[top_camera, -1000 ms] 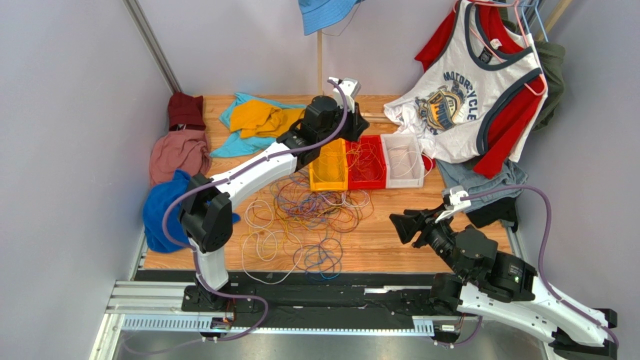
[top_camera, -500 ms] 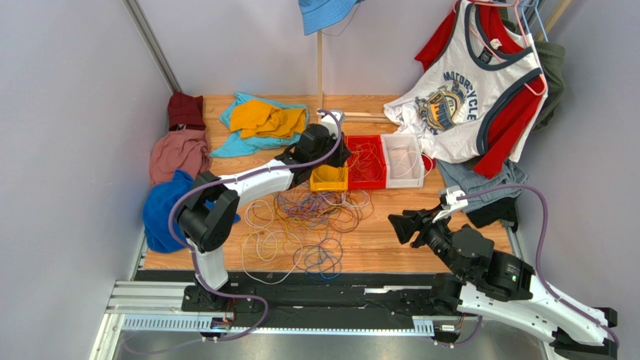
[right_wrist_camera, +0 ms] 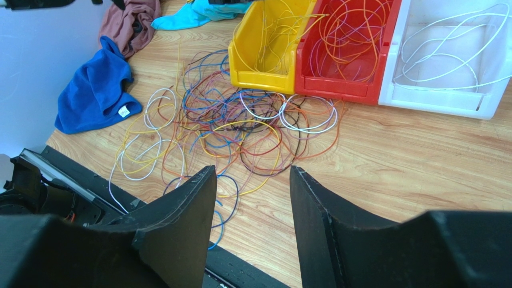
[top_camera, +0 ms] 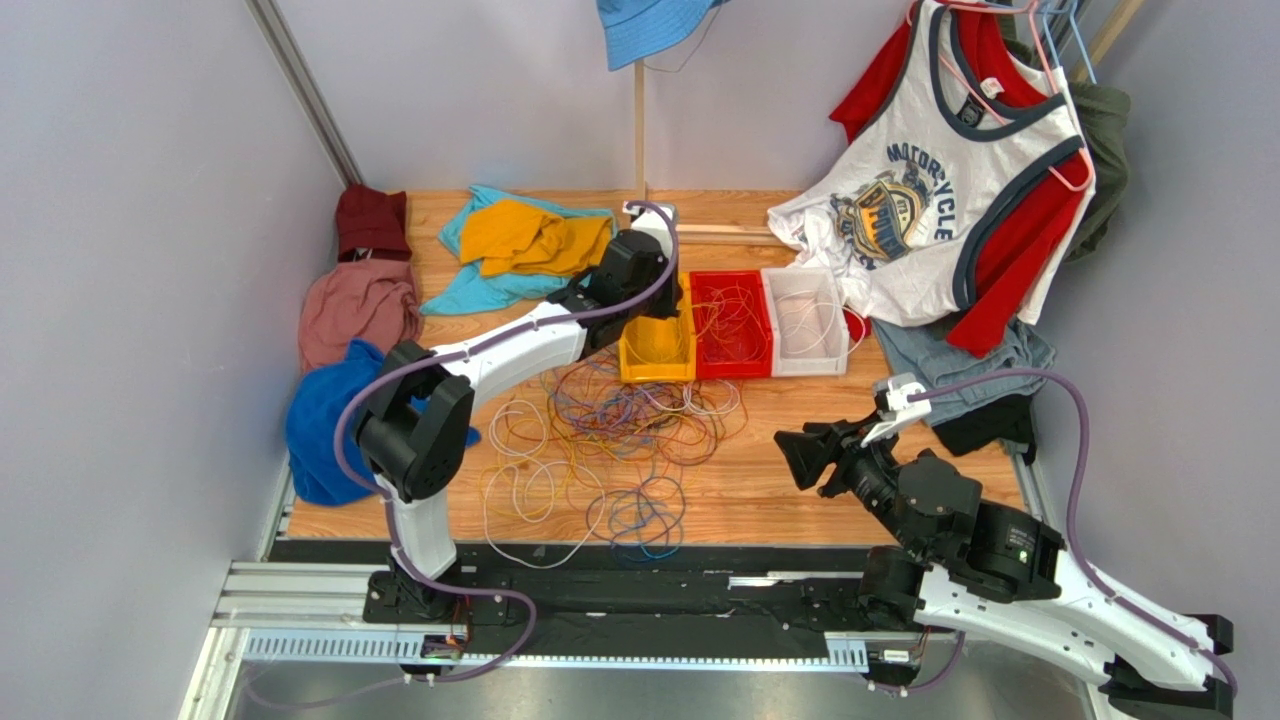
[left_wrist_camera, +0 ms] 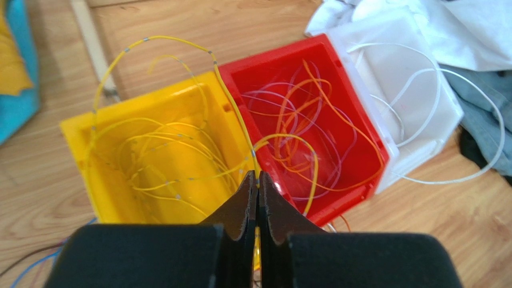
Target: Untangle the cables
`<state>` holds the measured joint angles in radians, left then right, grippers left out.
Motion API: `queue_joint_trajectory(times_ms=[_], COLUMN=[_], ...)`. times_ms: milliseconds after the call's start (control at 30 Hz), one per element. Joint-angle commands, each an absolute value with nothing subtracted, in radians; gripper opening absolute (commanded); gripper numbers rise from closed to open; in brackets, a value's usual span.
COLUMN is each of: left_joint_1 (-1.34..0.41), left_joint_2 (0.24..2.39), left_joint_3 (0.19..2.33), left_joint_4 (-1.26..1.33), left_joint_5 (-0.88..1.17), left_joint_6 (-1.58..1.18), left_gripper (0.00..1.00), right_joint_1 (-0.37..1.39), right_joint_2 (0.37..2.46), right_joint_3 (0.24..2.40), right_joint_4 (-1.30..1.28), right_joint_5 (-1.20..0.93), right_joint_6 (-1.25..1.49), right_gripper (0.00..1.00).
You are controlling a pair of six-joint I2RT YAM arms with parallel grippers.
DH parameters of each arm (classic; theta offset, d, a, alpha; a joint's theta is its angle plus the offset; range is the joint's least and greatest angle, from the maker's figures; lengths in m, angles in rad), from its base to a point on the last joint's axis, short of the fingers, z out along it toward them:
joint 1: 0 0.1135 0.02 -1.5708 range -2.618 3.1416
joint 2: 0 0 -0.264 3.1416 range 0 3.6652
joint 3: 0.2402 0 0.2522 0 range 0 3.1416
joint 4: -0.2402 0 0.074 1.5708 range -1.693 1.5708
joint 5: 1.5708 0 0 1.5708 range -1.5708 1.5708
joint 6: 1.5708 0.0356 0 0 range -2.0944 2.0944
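A tangle of thin cables [top_camera: 616, 435] in white, yellow, orange, purple, blue and red lies on the wooden table, in front of a yellow bin [top_camera: 657, 365], a red bin [top_camera: 733, 369] and a white bin [top_camera: 809, 368]. The right wrist view shows the same cables [right_wrist_camera: 240, 126]. My left gripper [left_wrist_camera: 257, 175] hangs over the wall shared by the yellow bin [left_wrist_camera: 78, 156] and the red bin [left_wrist_camera: 354, 120], shut on a yellow cable [left_wrist_camera: 174, 41] that arches over the yellow bin. My right gripper [right_wrist_camera: 252, 177] is open and holds nothing, at the table's near right [top_camera: 796, 450].
Yellow wires lie in the yellow bin, orange and pale ones in the red, white ones in the white bin [left_wrist_camera: 420, 108]. A blue cloth [top_camera: 323, 420], a pink cloth [top_camera: 353, 308] and teal-yellow clothes [top_camera: 519, 240] lie left and back. A T-shirt [top_camera: 932, 195] hangs at right.
My left arm has dropped from high above the bins to just over the yellow bin, still holding the yellow cable. The right arm has barely moved.
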<state>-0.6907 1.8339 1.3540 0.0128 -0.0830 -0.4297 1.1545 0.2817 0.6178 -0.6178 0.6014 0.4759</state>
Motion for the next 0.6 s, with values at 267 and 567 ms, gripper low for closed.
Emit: queue_joint_trajectory(times_ms=[267, 567], left_joint_1=[-0.667, -0.667], left_joint_2=[1.914, 1.807], left_joint_3=[1.508, 1.448], left_joint_4=[-0.138, -0.162], left_joint_5=[-0.21, -0.282], left_joint_6=[-0.353, -0.345], left_gripper=[0.25, 0.68], right_joint_1=[1.157, 1.157], right_joint_2=[0.291, 0.298], right_joint_3=[0.614, 0.612], right_joint_4=[-0.589, -0.583], right_joint_5=[0.607, 0.601], right_joint_6=[0.485, 0.483], right_gripper=[0.52, 0.52])
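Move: The yellow cable is already in the shut left fingers. It is headed for the yellow box, whose middle lies about 3 cm ahead, 1 cm left and 10 cm below the hand. The red box stands some 10 cm to the hand's right and 3 cm ahead; the cable tangle is around 9 cm back and 3 cm left, 14 cm down. From the idle right hand, the yellow box is roughly 26 cm ahead, 21 cm left and 17 cm below. The yellow cable is freed over the yellow box: the left fingers part from shut to a bit over half open while the hand shifts about 3.5 cm left and 2 cm forward, away from the red box. The hand rises about 1 cm, then sinks some 3 cm, its left side rolling up about 10 degrees with a slight counter-clockwise turn. ##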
